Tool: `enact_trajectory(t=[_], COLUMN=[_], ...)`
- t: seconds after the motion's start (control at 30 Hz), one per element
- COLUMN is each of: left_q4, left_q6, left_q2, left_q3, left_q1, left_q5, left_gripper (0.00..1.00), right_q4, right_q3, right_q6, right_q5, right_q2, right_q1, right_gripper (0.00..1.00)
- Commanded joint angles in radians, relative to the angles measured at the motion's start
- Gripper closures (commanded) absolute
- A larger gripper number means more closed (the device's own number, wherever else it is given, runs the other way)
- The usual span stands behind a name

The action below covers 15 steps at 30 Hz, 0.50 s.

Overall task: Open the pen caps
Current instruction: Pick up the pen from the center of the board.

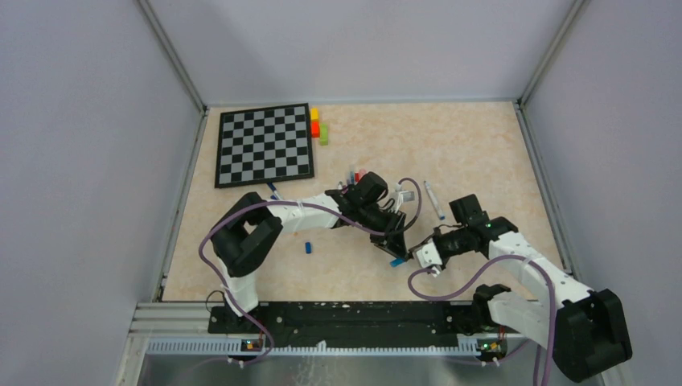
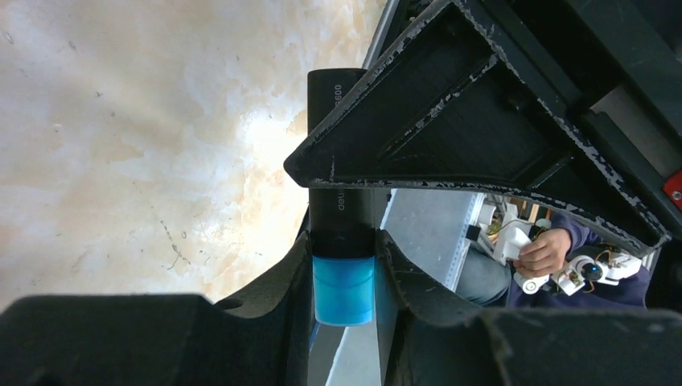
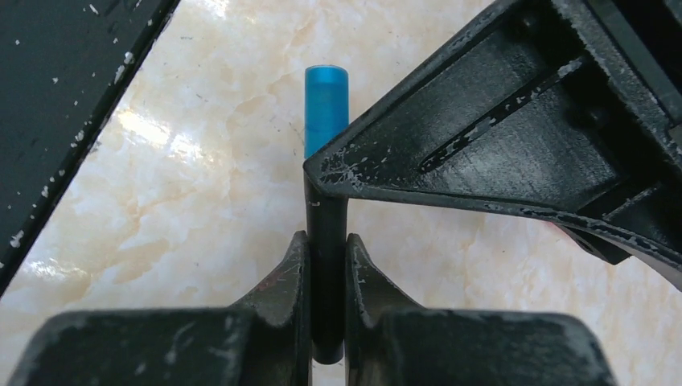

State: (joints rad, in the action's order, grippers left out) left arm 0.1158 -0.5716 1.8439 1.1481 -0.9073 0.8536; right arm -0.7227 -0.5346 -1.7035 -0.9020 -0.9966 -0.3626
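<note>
Both grippers hold one dark-barrelled pen (image 3: pixel 326 205) with a blue pen cap (image 2: pixel 343 288) just above the table. My left gripper (image 2: pixel 343 241) is shut on the cap end, its fingers (image 2: pixel 299 277) flanking the cap and the barrel's edge. My right gripper (image 3: pixel 327 241) is shut on the bare dark barrel, with the blue pen cap (image 3: pixel 326 100) sticking out past the left finger. From above, the left gripper (image 1: pixel 392 244) and right gripper (image 1: pixel 416 257) meet tip to tip over the pen cap (image 1: pixel 396 262).
A loose blue cap (image 1: pixel 308 247) lies left of the grippers. A bunch of pens (image 1: pixel 355 175) sits behind the left arm and a white pen (image 1: pixel 434 199) lies behind the right gripper. A chessboard (image 1: pixel 264 145) and coloured blocks (image 1: pixel 316 125) are at the back left.
</note>
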Motion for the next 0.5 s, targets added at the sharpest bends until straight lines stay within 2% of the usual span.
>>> enact_trajectory(t=[0.0, 0.1, 0.27, 0.33, 0.47], left_q4=[-0.016, -0.040, -0.075, -0.121, -0.257], left_q6=[0.015, 0.001, -0.020, -0.035, -0.050], left_q2=[-0.010, -0.031, -0.136, -0.207, -0.420], left_q3=[0.033, 0.017, -0.040, -0.090, -0.237], left_q1=[-0.007, -0.006, 0.010, 0.024, 0.036], left_q5=[0.031, 0.027, -0.058, -0.106, -0.279], left_gripper=[0.89, 0.78, 0.45, 0.34, 0.21], right_q4=[0.041, 0.030, -0.018, -0.040, -0.094], right_q3=[0.004, -0.003, -0.020, -0.029, -0.062], right_q6=[0.000, 0.004, 0.004, 0.011, 0.051], right_q5=[-0.011, -0.021, -0.090, -0.121, -0.173], right_q2=[0.009, 0.014, 0.036, 0.041, 0.037], right_q1=[-0.011, -0.009, 0.032, 0.050, 0.088], right_gripper=[1.00, 1.00, 1.00, 1.00, 1.00])
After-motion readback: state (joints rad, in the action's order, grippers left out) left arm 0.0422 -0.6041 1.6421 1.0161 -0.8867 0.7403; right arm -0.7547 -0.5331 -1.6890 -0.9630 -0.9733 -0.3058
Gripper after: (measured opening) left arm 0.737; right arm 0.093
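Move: Both hands already pinch the black pen with the blue cap. Its middle lies about 2 cm to the right of the left hand's point and roughly 3 cm to the left and 1 cm back of the right hand's, near both in height. A white marker lies on the table some 15 cm ahead of the right hand, 4 cm to its right and 8 cm below. The pen cluster is about 16 cm ahead of the left hand, 13 cm to its left and 9 cm lower. The left fingers open off the pen and rise about 3 cm, drifting left; the right keeps its pinch. ##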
